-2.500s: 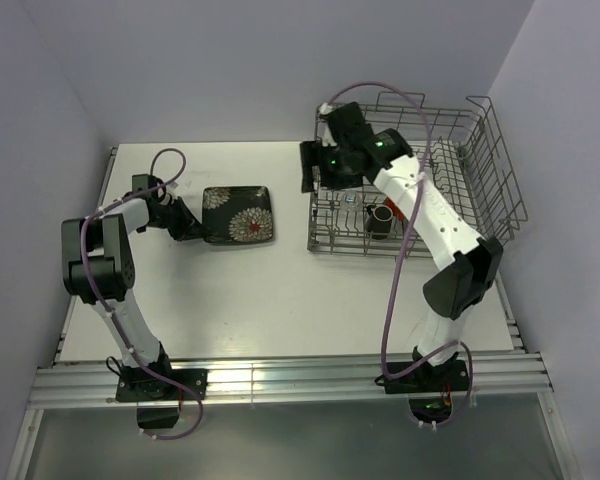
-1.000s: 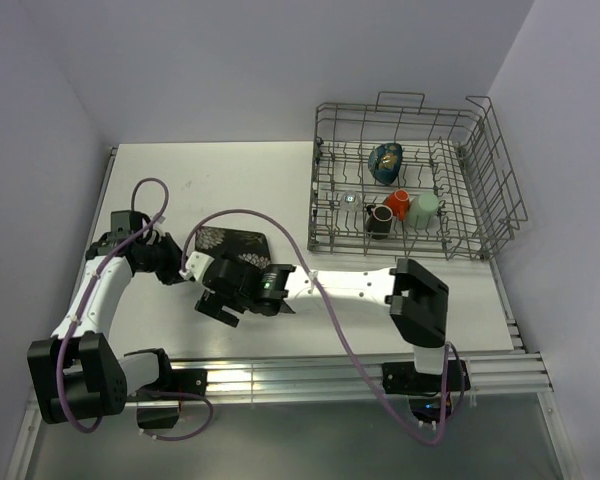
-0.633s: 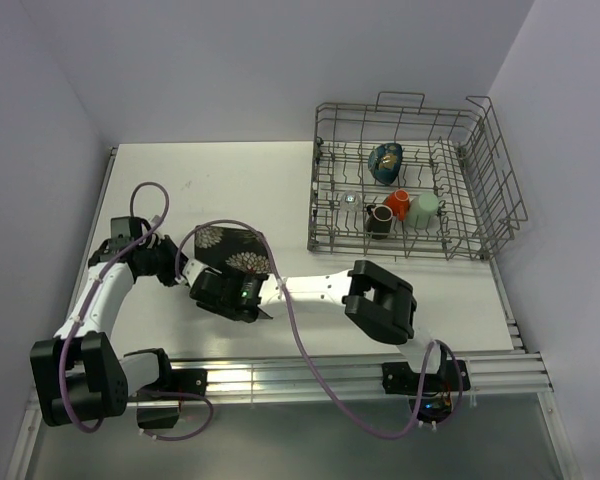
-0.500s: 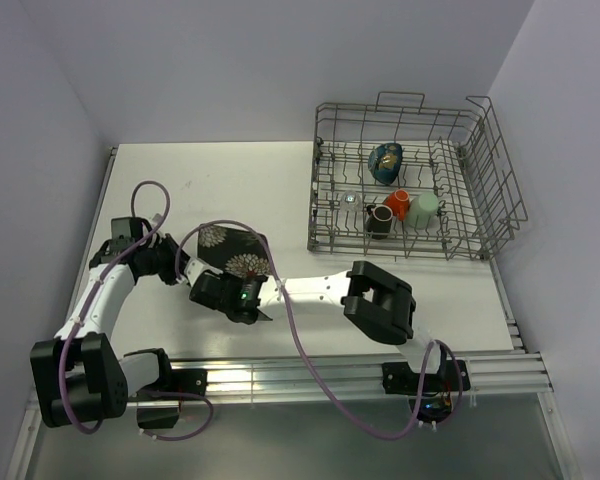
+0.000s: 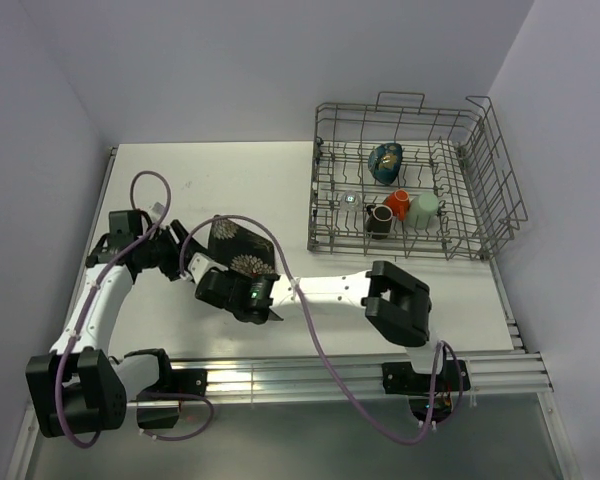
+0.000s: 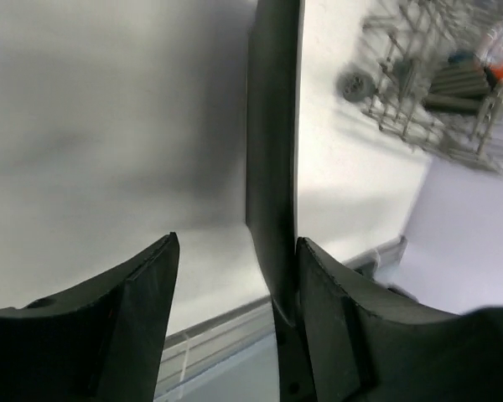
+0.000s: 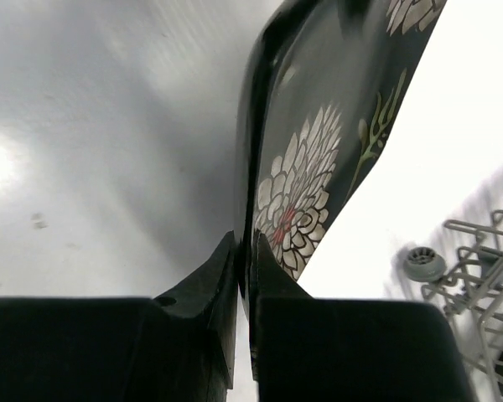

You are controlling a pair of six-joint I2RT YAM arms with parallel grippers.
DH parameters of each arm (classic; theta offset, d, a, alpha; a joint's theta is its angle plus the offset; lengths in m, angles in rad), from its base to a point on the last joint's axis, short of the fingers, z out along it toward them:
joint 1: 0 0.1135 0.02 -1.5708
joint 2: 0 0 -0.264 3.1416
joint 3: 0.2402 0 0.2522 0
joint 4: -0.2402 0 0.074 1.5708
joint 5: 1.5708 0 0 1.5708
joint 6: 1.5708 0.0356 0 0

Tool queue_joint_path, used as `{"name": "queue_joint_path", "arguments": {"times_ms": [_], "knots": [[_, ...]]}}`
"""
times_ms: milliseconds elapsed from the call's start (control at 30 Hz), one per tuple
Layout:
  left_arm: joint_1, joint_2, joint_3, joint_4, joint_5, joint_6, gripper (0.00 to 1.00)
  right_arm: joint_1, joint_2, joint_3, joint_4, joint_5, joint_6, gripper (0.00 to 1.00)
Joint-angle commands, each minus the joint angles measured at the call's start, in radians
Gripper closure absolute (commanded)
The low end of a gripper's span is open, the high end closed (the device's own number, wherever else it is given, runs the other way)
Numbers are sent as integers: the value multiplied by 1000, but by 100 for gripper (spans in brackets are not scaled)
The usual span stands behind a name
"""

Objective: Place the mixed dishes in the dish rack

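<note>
The dark square plate (image 5: 242, 248) with white flowers stands tilted on edge above the table at the left. My right gripper (image 5: 248, 296) is shut on its near edge; the right wrist view shows both fingers pinching the plate (image 7: 318, 142) at the rim (image 7: 243, 243). My left gripper (image 5: 178, 262) is open at the plate's left side. In the left wrist view the plate (image 6: 272, 151) shows edge-on, resting against the right finger (image 6: 335, 327), with a wide gap to the left finger (image 6: 126, 327). The dish rack (image 5: 502, 170) at the far right holds the other dishes.
Inside the rack stand a blue bowl (image 5: 386, 162), an orange mug (image 5: 397, 203), a pale green cup (image 5: 424, 208), a dark brown mug (image 5: 379, 221) and a small clear glass (image 5: 351, 199). My right forearm stretches low across the table's front. Walls close in left, back and right.
The right gripper has swung over from the rack and shut on the plate's near edge. The left gripper, shut on the plate a second ago, has opened. The plate has tipped up.
</note>
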Motion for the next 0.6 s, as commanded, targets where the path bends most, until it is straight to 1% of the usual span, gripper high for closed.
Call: {"name": "queue_joint_path", "arguments": {"times_ms": [0, 33, 67, 100, 167, 200, 233, 267, 300, 333, 400, 433, 467, 500, 533, 567], "knots": [[22, -66, 188, -158, -255, -3, 37, -13, -158, 44, 47, -24, 51, 100], [27, -63, 232, -189, -341, -1, 37, -14, -172, 58, 42, -38, 54, 100], [25, -63, 264, -215, -487, 5, 36, -16, -185, 73, 33, -50, 54, 100], [25, -53, 316, -233, -548, 8, 36, -19, -202, 91, 22, -53, 54, 100], [25, -41, 341, -273, -627, 3, 36, -45, -217, 157, 7, -81, 57, 100], [27, -27, 344, -282, -674, -6, 34, -59, -225, 185, -1, -104, 63, 100], [30, -21, 336, -289, -677, -9, 32, -92, -226, 241, -10, -116, 74, 100], [30, -17, 324, -267, -662, -12, 32, -111, -228, 272, -14, -127, 77, 100], [30, -14, 288, -250, -612, -17, 32, -131, -223, 306, -21, -138, 78, 100], [30, -13, 267, -230, -574, -23, 32, -149, -220, 373, -27, -148, 81, 100], [30, -26, 214, -171, -494, -46, 33, -221, -213, 447, -31, -181, 94, 100], [28, -30, 200, -161, -460, -58, 33, -246, -206, 528, -30, -213, 104, 100], [28, -27, 174, -146, -445, -63, 34, -296, -191, 570, -30, -228, 135, 100], [28, -17, 162, -140, -432, -61, 34, -319, -180, 617, -30, -243, 146, 100], [30, -12, 151, -137, -421, -57, 34, -344, -168, 701, -27, -266, 161, 100], [28, -4, 140, -132, -417, -46, 35, -388, -141, 742, -25, -276, 166, 100]]}}
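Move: The plate is already pinched at its edge in the right fingers, its middle about 4 cm ahead and 5 cm right of them. The rack it is bound for has its middle some 18 cm ahead of the right hand, 41 cm to its right and a little lower. In it, the glass stands about 13 cm ahead and 27 cm right, the blue bowl 20 cm ahead and 34 cm right. From the left gripper, the plate's middle lies about 2 cm ahead, 7 cm right and slightly below. Keep the plate pinched in the right fingers and lift it steeply, some 23 cm up, swinging forward about 10 cm later in the rise while rolling the hand's left side up. Meanwhile draw the open left gripper off to the left, away from the plate, rising first and then sinking back to about its starting height, turning counter-clockwise. ##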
